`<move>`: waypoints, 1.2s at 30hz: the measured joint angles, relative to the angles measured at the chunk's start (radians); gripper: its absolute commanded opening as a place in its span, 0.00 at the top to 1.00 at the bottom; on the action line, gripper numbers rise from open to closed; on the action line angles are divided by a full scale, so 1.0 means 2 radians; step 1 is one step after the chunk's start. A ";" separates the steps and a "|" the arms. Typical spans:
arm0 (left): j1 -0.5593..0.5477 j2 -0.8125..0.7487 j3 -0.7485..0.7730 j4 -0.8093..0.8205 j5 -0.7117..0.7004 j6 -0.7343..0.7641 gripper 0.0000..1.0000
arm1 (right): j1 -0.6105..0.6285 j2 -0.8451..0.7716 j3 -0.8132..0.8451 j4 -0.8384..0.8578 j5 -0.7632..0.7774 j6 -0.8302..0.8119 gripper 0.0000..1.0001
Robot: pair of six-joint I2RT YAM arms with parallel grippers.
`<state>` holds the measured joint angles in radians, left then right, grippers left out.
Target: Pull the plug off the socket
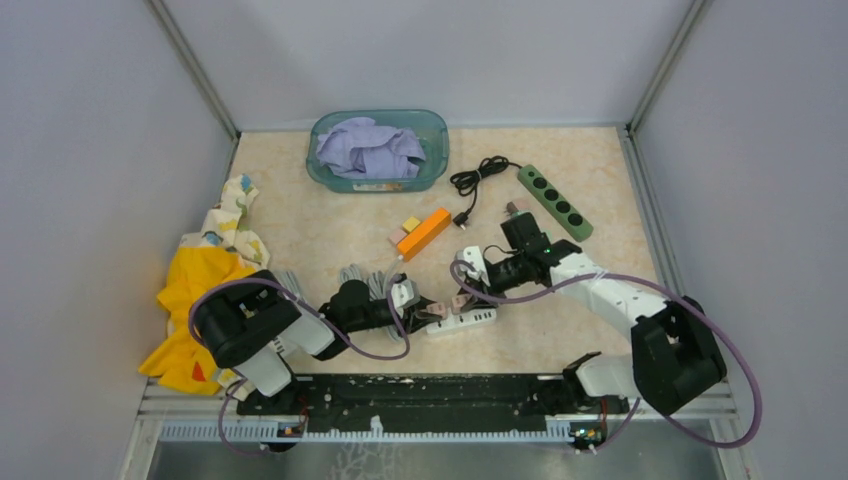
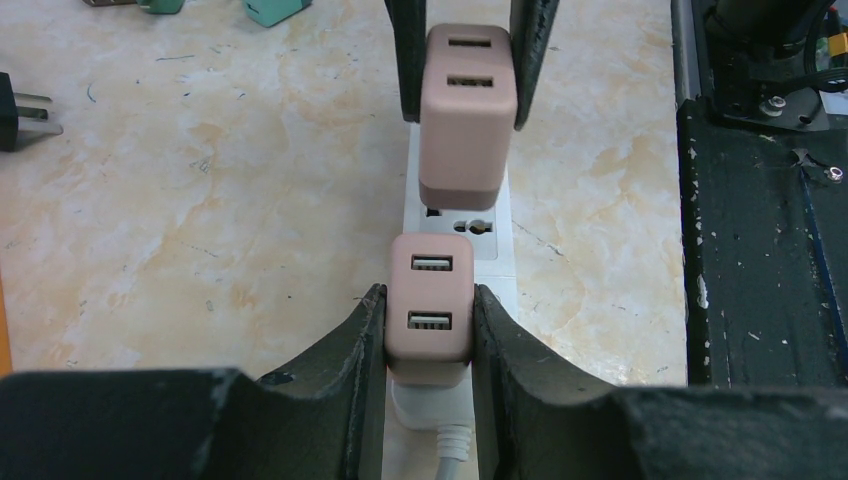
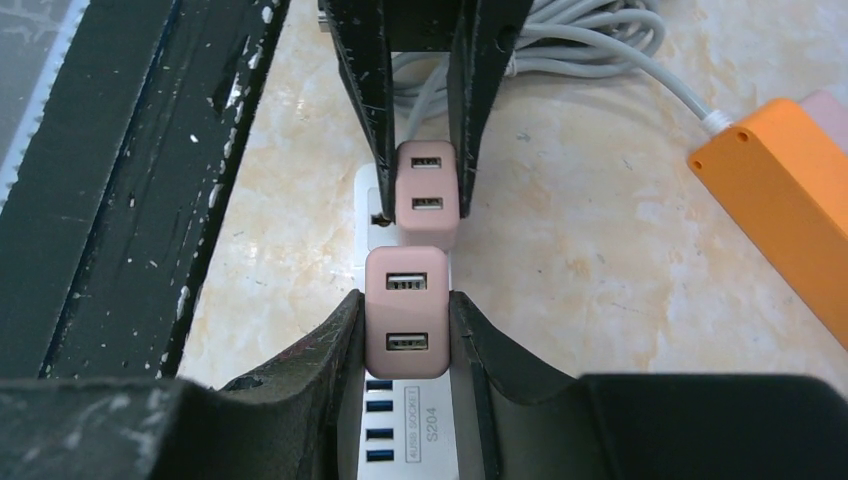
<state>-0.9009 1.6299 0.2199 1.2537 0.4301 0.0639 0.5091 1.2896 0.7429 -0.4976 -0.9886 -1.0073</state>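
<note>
A white socket strip (image 1: 470, 320) lies near the table's front edge and carries one of two pink USB plugs. My left gripper (image 2: 430, 300) is shut on the pink plug (image 2: 430, 315) at the strip's cable end. My right gripper (image 3: 405, 305) is shut on the other pink plug (image 3: 407, 312), just beyond the strip's blue USB ports (image 3: 381, 420). In the left wrist view the right arm's fingers (image 2: 405, 60) clamp that second plug (image 2: 467, 110), which stands higher than the first with an open socket (image 2: 456, 218) showing below it. It is out of the strip.
An orange strip (image 1: 423, 233) lies just behind the grippers, with a coil of grey cable (image 1: 365, 280) to their left. Further back are a green strip (image 1: 555, 201), a black cable (image 1: 478, 180) and a teal basin (image 1: 340, 182) of purple cloth. Yellow cloth (image 1: 200, 300) lies left.
</note>
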 measured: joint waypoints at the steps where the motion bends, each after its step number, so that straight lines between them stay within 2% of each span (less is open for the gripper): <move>1: 0.000 0.000 0.000 0.000 0.000 0.000 0.97 | -0.005 -0.002 0.001 -0.001 0.000 0.000 1.00; 4: 0.000 -0.002 0.000 -0.003 0.000 0.000 0.93 | -0.019 -0.012 0.007 -0.004 0.005 0.002 1.00; 5: 0.000 -0.003 0.000 -0.005 0.000 0.000 0.87 | -0.024 -0.016 0.010 -0.003 0.009 0.004 1.00; 10: 0.000 -0.015 0.007 -0.032 -0.001 -0.006 0.49 | -0.056 -0.028 0.012 0.027 0.039 0.045 1.00; 13: 0.000 -0.026 0.017 -0.073 -0.004 -0.016 0.38 | -0.077 -0.029 0.012 0.055 0.063 0.078 1.00; 18: 0.000 -0.045 0.039 -0.159 -0.006 -0.037 0.28 | -0.113 -0.030 0.010 0.113 0.112 0.143 1.00; 23: 0.000 -0.074 0.073 -0.216 -0.007 -0.053 0.24 | -0.146 -0.040 -0.013 0.181 0.163 0.215 0.94; 28: 0.000 -0.125 0.076 -0.252 -0.023 -0.062 0.18 | -0.163 -0.047 -0.041 0.246 0.232 0.285 0.89; 34: 0.000 -0.203 0.069 -0.276 -0.042 -0.074 0.00 | -0.166 -0.044 -0.054 0.312 0.341 0.351 0.85; 36: 0.000 -0.227 0.063 -0.279 -0.048 -0.082 0.00 | -0.166 -0.037 -0.054 0.326 0.372 0.364 0.83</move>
<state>-0.9005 1.1759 0.3458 0.6949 0.3332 -0.0998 0.1780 1.2148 0.6342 0.1551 -0.2451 -0.2787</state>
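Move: My right hand already holds a pink plug clear of the white socket. The loose pink plug in the pile lies about 23 cm ahead, 15 cm right and 8 cm below, with a green plug 2 cm nearer to me and a teal one 10 cm nearer. My left fingers are shut on another pink plug, its middle about 1 cm under them; the white socket's middle lies 6 cm right, 2 cm back and 5 cm below. I carry the pink plug in my right hand away from the white socket, some 19 cm forward and 15 cm right, rising slightly and turning about 70 degrees clockwise, to above the loose plugs, grip kept. Meanwhile my left fingers open wide and let go of their plug; that hand dips a centimetre, then rises to about 7.5 cm above its start. ##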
